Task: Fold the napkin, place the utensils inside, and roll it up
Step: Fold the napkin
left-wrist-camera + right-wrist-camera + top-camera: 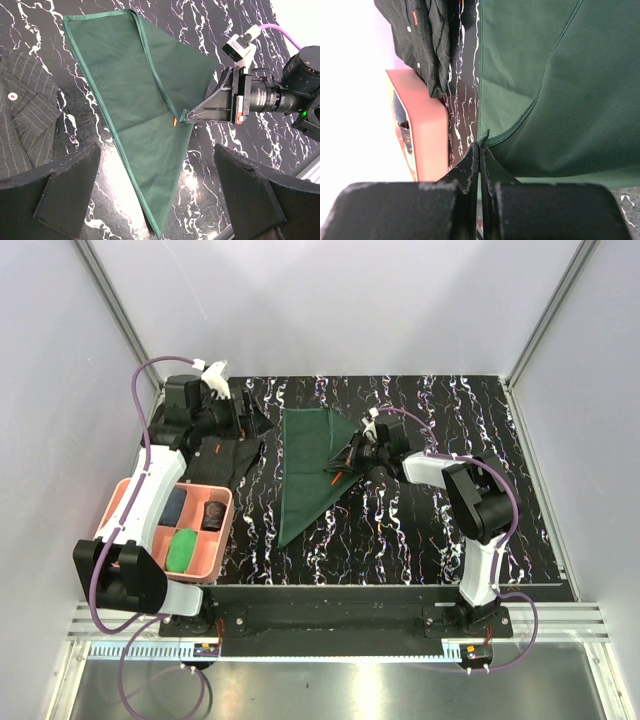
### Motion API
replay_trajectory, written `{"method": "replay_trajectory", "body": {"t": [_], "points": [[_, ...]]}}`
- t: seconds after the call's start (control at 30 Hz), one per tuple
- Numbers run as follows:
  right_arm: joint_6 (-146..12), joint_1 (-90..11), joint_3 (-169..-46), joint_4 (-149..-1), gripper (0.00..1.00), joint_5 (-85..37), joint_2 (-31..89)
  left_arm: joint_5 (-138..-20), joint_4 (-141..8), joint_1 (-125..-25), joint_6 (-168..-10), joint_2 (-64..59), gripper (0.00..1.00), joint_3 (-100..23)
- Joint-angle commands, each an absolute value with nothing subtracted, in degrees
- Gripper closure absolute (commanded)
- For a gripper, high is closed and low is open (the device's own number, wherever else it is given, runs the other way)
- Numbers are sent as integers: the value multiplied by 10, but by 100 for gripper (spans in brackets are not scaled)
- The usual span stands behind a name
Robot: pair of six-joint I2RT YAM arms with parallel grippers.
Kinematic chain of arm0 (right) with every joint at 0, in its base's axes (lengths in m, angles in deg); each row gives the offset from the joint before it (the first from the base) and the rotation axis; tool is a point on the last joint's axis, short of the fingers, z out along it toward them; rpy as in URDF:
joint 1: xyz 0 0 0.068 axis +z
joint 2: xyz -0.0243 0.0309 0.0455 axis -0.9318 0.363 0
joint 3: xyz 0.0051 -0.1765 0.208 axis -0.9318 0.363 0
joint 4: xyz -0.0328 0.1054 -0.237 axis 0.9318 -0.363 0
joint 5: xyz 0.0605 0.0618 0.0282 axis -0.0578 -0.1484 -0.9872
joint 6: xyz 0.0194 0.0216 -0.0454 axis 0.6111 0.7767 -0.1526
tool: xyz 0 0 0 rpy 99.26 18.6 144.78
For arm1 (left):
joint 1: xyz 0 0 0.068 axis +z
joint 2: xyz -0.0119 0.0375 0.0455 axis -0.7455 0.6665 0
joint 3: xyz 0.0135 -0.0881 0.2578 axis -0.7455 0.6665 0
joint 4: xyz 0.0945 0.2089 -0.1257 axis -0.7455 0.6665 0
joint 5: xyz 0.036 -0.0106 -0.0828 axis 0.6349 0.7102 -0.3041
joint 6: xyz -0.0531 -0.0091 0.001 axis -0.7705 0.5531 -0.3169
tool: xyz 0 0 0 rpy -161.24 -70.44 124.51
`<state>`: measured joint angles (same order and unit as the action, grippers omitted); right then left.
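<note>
The dark green napkin (303,475) lies on the black marbled table as a long triangle, its point toward the near edge. My right gripper (352,453) is shut on a corner of it, holding that corner a little above the lower layer; in the right wrist view the hem (487,137) is pinched at the tips of the gripper (480,148). A short piece of the orange-red fork (337,478) shows beside the held corner, and only its tip (174,120) peeks out under the fold. My left gripper (157,200) hangs open above the napkin (132,85) near its left edge, holding nothing.
A dark pinstriped shirt (228,452) lies crumpled left of the napkin. A pink tray (227,530) with green and dark items sits at the near left, beside the left arm. White walls close in the table on three sides.
</note>
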<state>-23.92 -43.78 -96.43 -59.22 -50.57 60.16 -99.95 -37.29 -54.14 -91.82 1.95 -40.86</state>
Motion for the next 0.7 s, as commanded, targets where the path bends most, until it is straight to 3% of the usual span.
{"method": "replay_trajectory", "body": {"t": [0.0,0.47,0.57,0.6,0.67], "points": [[-218,-426,-960,-552,100,-501,589,-1019,-404,-538,-924,-5,1,-405],[-193,-410,-935,-529,98,-488,602,-1023,-406,-538,-927,-6,1,-404],[-194,-410,-937,-523,82,-513,598,-1022,-406,-538,-926,-7,1,-403],[-197,-409,-941,-524,65,-529,590,-1022,-406,-538,-927,-7,1,-403],[-207,-409,-945,-533,50,-541,578,-1020,-407,-538,-926,-6,1,-403]]}}
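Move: The right hand pinches the folded-over corner of the napkin just above the fork, whose middle lies about 3 cm below it, 1 cm ahead and 1 cm to its right; the handle peeks out. The napkin's far-left corner lies roughly 12 cm ahead and 12 cm left of this hand, its near corner some 16 cm back and 13 cm left. From the left hand the fork is about 18 cm to the right, level ahead, some 20 cm lower. Backward and to its left, the right hand eases the pinched napkin corner about 2 cm over the fork's handle, staying almost level with a slight dip near the end. Its shut fingers then open about a third of their range and let go of the corner, the wrist scarcely turning. ##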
